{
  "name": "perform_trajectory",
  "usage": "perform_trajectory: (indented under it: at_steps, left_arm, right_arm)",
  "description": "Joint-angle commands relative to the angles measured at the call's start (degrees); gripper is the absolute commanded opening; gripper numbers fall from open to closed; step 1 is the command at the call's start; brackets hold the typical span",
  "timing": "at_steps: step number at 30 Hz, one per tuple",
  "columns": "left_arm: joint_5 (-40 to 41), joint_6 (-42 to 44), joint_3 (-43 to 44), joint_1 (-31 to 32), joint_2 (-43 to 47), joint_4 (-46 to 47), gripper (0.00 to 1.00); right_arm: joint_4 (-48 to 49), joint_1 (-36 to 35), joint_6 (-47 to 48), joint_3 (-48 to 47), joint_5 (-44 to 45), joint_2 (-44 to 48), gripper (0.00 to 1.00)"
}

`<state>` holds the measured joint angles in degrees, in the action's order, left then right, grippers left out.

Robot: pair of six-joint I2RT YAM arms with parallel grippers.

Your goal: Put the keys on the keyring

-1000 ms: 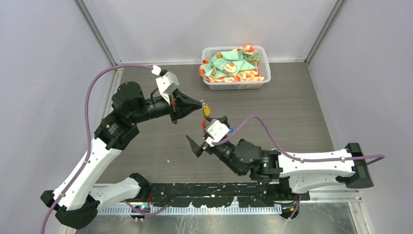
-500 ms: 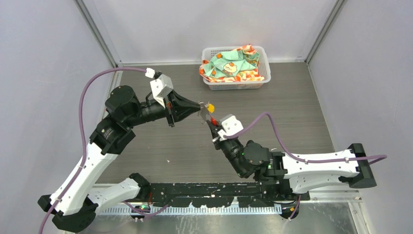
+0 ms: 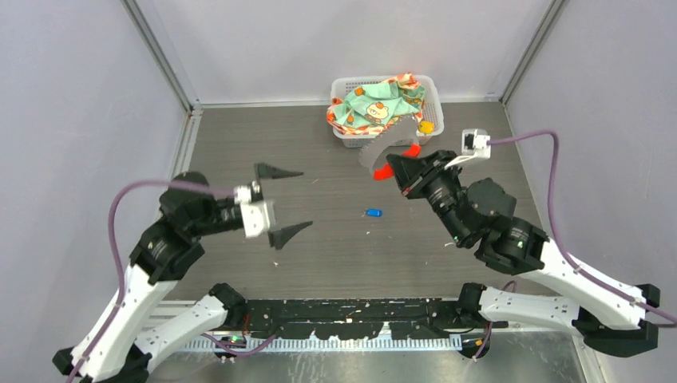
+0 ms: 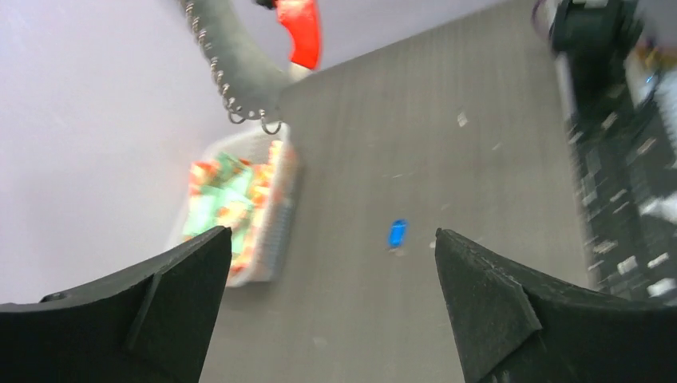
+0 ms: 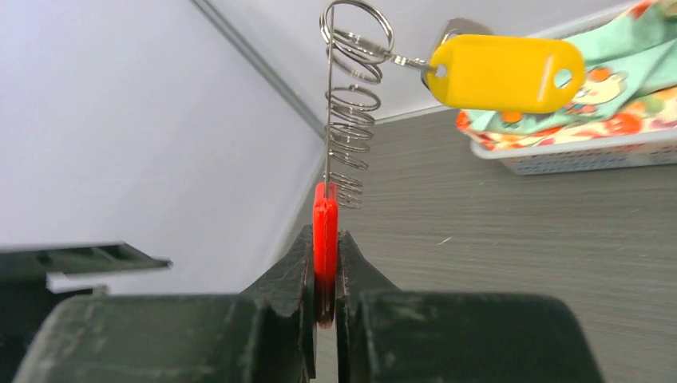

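The keyring (image 5: 352,104), a flat, curved metal plate with small loops along its edge, hangs in the air by its red tag (image 5: 325,227). My right gripper (image 5: 325,239) is shut on that tag. The yellow-tagged key (image 5: 507,73) hangs from the top loop. From above, the right gripper (image 3: 403,171) is just in front of the basket, with the keyring (image 3: 382,146) blurred and the yellow tag (image 3: 429,126) at its far end. The blue-tagged key (image 3: 373,212) lies alone on the table (image 3: 319,255), also in the left wrist view (image 4: 397,233). My left gripper (image 3: 283,203) stands wide open and empty, left of the blue key.
A white basket (image 3: 429,128) with a patterned cloth (image 3: 375,104) stands at the back of the table, right behind the keyring. Grey walls close in the left, right and back sides. The black base rail (image 3: 351,315) runs along the near edge.
The left gripper let go of the keyring, opened wide and drew back to the left. The right gripper shut on the red tag and swung the keyring with the yellow key right, toward the basket.
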<state>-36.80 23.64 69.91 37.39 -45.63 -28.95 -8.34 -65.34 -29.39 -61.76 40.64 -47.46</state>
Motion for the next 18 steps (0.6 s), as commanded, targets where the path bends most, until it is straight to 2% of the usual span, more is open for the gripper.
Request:
perform_trajectory:
  at_steps: [1, 2, 4, 6, 8, 12, 15, 18]
  left_arm:
    - [-2.79, 39.74, -9.78, -0.15, 7.81, -1.43, 1.00]
    - [-2.44, 48.79, -12.72, -0.12, 9.31, 0.38, 1.00]
    - [-1.18, 55.75, -18.88, -0.13, 10.90, 8.86, 1.00]
    - [2.68, 58.40, -23.78, -0.21, 11.69, 19.11, 1.00]
    - [6.73, 57.26, -24.64, -0.14, 11.56, 22.93, 1.00]
    - [9.10, 55.68, -23.97, -0.26, 12.75, 19.23, 1.00]
    - [8.60, 56.56, -26.13, -0.23, 13.89, 20.08, 1.00]
    - [6.03, 57.32, -25.46, -0.23, 14.33, 15.68, 1.00]
  right_arm:
    - [-12.38, 6.30, -18.25, -8.10, -16.82, -4.83, 0.01]
    - [-12.73, 8.11, -20.06, -9.05, -21.40, -6.43, 0.01]
    - [-11.53, 11.89, -23.43, -10.39, -28.44, -9.69, 0.01]
    - [-9.25, 16.49, -28.16, -11.18, -38.04, -12.73, 0.01]
    - [-6.50, 21.76, -34.07, -12.15, -52.01, -15.84, 0.01]
    - [-4.56, 29.11, -40.44, -14.77, -71.52, -22.32, 0.01]
    - [-3.67, 31.23, -43.44, -15.70, -81.34, -25.79, 0.01]
    - [1.48, 31.47, -48.93, -13.89, -88.09, -27.29, 0.01]
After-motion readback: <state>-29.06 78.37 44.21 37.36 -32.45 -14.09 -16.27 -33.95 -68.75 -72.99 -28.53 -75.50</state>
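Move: The left hand is empty and wide open. The keyring, its red handle already in the right fingers, lies about 16 cm to the left hand's right and 11 cm ahead, roughly level. From the right hand, the left gripper is some 17 cm left and 6 cm back, the keyring's middle 4 cm ahead and 2 cm left, its yellow tag 8 cm ahead and 5 cm right. The blue tag lies 6 cm ahead, 2 cm left, 40 cm below. Keeping its pinch on the red handle, the right hand carries the keyring about 10 cm left towards the open left gripper, sinking nearly 8 cm and reaching 5 cm forward, while it tips down some 45 degrees and swings counter-clockwise. The left hand, still wide open, drops about 8 cm and comes back up 2, shifts forward, and rolls about 55 degrees around its finger line, its top going back. ##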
